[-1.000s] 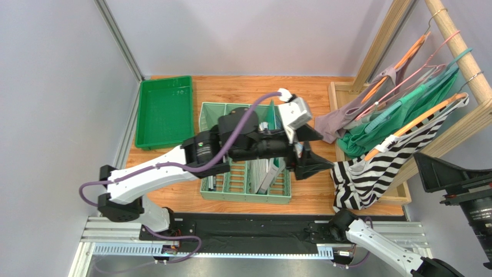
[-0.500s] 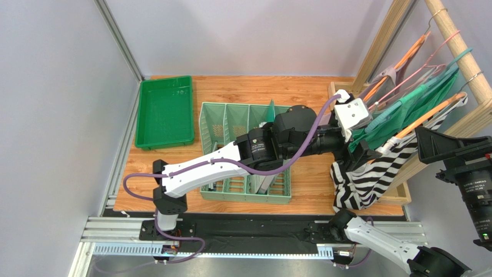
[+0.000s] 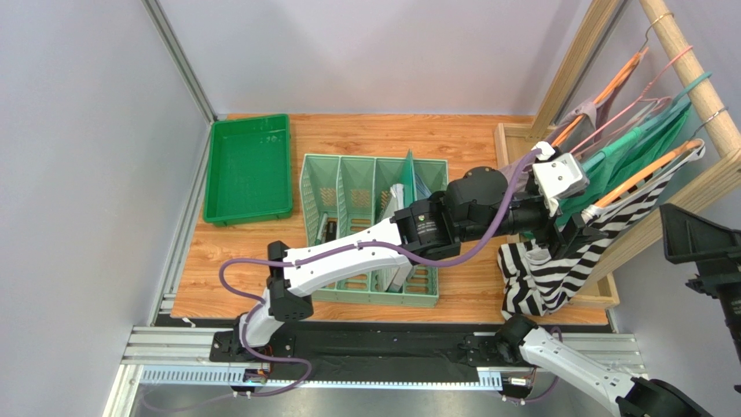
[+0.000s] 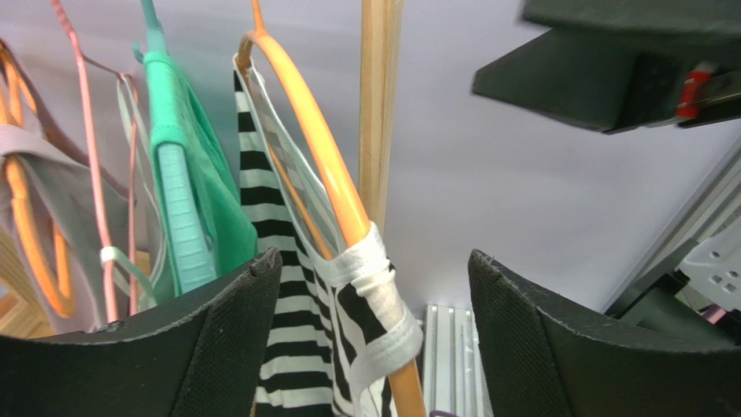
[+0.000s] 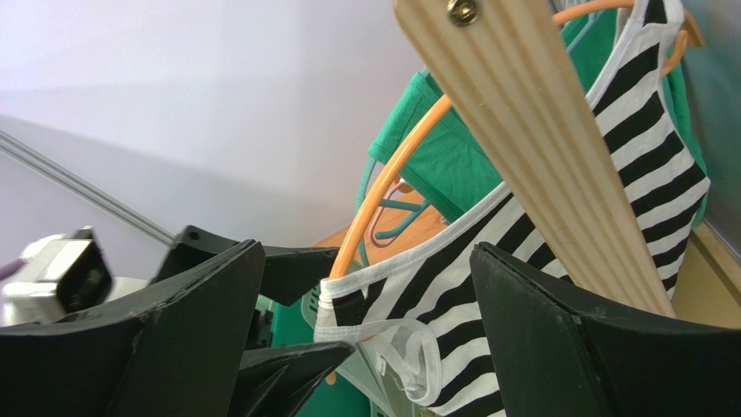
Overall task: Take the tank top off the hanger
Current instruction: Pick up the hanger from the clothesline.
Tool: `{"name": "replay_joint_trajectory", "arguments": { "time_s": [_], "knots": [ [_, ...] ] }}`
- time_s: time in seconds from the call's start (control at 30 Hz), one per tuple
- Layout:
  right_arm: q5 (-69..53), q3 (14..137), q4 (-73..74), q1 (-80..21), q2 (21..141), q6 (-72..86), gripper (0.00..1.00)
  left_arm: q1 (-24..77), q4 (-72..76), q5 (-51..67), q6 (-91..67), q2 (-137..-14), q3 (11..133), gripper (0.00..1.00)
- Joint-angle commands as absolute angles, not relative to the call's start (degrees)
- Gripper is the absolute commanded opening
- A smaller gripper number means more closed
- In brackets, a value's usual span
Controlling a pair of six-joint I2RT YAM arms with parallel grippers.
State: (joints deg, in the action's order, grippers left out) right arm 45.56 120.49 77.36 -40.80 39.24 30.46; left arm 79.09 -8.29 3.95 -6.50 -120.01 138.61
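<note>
A black-and-white striped tank top (image 3: 557,265) hangs on an orange hanger (image 3: 644,174) from the wooden rail (image 3: 696,78). Its white-edged strap (image 4: 376,278) wraps the hanger's lower end (image 4: 335,195). My left gripper (image 3: 570,234) is stretched out to that end. It stands open (image 4: 374,258), with strap and hanger between its fingers and not touching either pad. My right gripper (image 3: 674,228) is just right of the rack, open (image 5: 367,252), facing the same strap (image 5: 391,291) from the other side. The left gripper's fingers (image 5: 291,360) show left of the strap there.
A teal top (image 3: 609,161) and a mauve top (image 3: 591,113) hang on other hangers behind the striped one. The rack's wooden post (image 5: 539,148) runs close past my right fingers. A pale green divider basket (image 3: 348,182) and a dark green tray (image 3: 248,169) sit on the table.
My left arm has swung right, from just right of the basket to the hanger's lower end, jaws open throughout. The right gripper has shifted slightly right, toward the frame's edge.
</note>
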Motion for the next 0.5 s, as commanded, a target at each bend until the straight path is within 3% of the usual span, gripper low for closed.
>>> {"name": "replay_joint_trajectory", "arguments": {
  "time_s": [0.0,0.07,0.1,0.3,0.37,0.47],
  "knots": [
    [46.0,122.3,91.3,-40.8,37.2,29.1,0.96,79.3,-2.4,2.9,-7.3,-122.8,142.6,0.76],
    [46.1,122.4,91.3,-40.8,36.8,28.6,0.96,79.3,-0.8,2.7,-8.1,-123.9,143.6,0.70],
    [46.0,122.3,91.3,-40.8,36.9,28.4,0.96,79.3,-0.4,2.6,-8.4,-124.2,143.6,0.59],
    [44.6,122.7,91.5,-40.8,36.8,28.0,0.97,79.3,2.9,0.7,-9.3,-126.0,144.0,0.53],
    [44.9,122.5,91.6,-40.8,36.8,27.8,0.97,79.3,3.6,0.3,-9.5,-126.6,144.1,0.33],
    [45.5,122.4,91.5,-40.8,36.8,27.5,0.97,79.3,3.9,-1.7,-9.9,-126.8,144.8,0.15]
  ]
}}
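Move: The orange hanger's near shoulder, wrapped in the tank top's white strap, lies just past the left hand's open fingertips: about 4 cm to the right, 1 cm ahead and 2 cm below. The striped tank top hangs around 8 cm right, 3 cm ahead and 15 cm below, and the green top some 9 cm ahead, 6 cm right and 8 cm below. From the right hand, that shoulder is roughly 8 cm ahead, 14 cm left and 5 cm lower. Still pointing to the right, the left hand slips about 3 cm farther right and 2 cm down, easing forward some 1.5 cm, so that the wide-open fingers pass either side of the hanger's strap-wrapped near shoulder and then close to about a quarter open, pinching wood and strap between the tips. The right hand, empty and still wide open, backs off some 3 cm back and to the right, away from the hanger, and then waits. ##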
